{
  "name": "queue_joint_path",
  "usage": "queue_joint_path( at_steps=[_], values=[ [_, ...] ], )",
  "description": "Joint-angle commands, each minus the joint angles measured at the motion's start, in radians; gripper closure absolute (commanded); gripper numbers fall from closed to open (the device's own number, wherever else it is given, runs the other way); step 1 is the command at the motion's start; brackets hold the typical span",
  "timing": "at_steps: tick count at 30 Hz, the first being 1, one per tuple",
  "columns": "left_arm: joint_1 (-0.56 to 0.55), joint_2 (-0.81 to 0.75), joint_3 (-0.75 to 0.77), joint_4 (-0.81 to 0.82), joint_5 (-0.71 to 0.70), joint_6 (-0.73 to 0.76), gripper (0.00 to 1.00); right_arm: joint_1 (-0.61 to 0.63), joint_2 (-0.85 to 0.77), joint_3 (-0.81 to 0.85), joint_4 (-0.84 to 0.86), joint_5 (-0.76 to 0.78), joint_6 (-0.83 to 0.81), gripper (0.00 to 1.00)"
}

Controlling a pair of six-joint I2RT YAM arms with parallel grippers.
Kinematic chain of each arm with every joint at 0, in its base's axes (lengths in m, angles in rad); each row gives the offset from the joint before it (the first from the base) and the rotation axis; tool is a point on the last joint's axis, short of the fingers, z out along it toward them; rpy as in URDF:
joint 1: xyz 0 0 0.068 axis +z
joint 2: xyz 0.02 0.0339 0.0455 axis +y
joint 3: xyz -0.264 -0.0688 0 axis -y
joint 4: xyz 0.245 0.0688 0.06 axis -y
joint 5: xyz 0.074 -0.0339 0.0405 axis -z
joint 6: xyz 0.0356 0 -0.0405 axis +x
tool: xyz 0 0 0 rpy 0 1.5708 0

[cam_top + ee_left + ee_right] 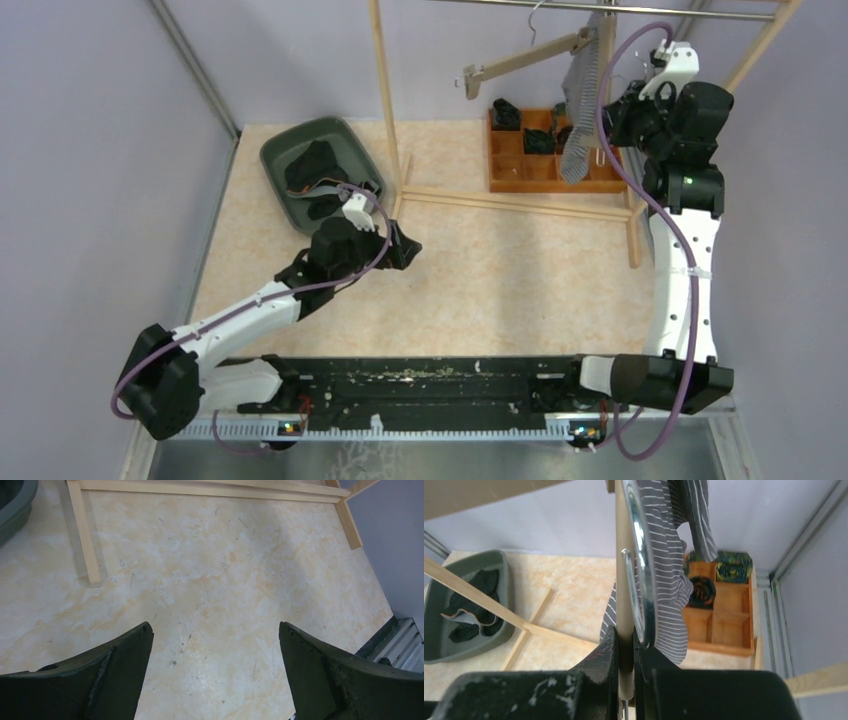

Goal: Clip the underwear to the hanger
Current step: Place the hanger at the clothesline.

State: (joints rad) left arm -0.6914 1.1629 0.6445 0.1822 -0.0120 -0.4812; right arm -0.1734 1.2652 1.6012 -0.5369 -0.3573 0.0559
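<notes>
The wooden hanger (pixel 520 60) hangs from the metal rail at the back right. Grey striped underwear (pixel 582 110) droops from a second hanger, held by my right gripper. My right gripper (pixel 612 112) is raised to that end. In the right wrist view the right gripper (pixel 624 633) is shut on the hanger's pale bar (pixel 624 580), with the hanger's shiny metal hook (pixel 644 580) and the striped underwear (pixel 669 590) just to the right of the bar. My left gripper (pixel 405 250) hovers low over the table, open; in the left wrist view the left gripper (pixel 214 626) has only bare tabletop between its fingers.
A green tray (pixel 285 150) with dark garments sits at the back left. A wooden compartment box (pixel 545 172) holding rolled dark items stands under the hanger. The rack's wooden base bars (pixel 510 200) lie across the table, with an upright post (pixel 385 90).
</notes>
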Motion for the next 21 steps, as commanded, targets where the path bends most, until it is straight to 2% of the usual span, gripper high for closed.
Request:
queue_joint_path(
  at_steps=[1,21],
  values=[
    [0.000,-0.052,-0.027,0.038,-0.036,-0.016,0.00,-0.003,-0.039,-0.012,0.215,-0.073,-0.036,1.00],
    [0.000,-0.017,-0.016,0.045,-0.017,-0.014,0.00,-0.004,0.080,0.205,0.195,-0.009,-0.018,1.00]
  ],
)
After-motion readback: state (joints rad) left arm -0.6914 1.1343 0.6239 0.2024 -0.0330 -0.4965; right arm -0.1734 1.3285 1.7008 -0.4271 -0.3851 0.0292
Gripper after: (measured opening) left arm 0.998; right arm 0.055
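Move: Your right hand keeps hold of the hanger with the striped underwear. The nearest stretch of clothesline lies about 6 cm ahead of that hand, neither left nor right, and some 12 cm above. The spare hanger's bar hangs about 5 cm ahead, 12 cm left and 3 cm above; the orange box is roughly 17 cm ahead, 2 cm left and 38 cm below. From the left hand that stretch of clothesline is about 16 cm ahead, 34 cm right and 37 cm above. Lift the right gripper about 5 cm and edge it some 2 cm forward, bringing the held hanger nearer the clothesline. Tip the fingers up nearly 10 degrees as you rise, and keep them shut on the hanger all the while, with the underwear hanging from it. ##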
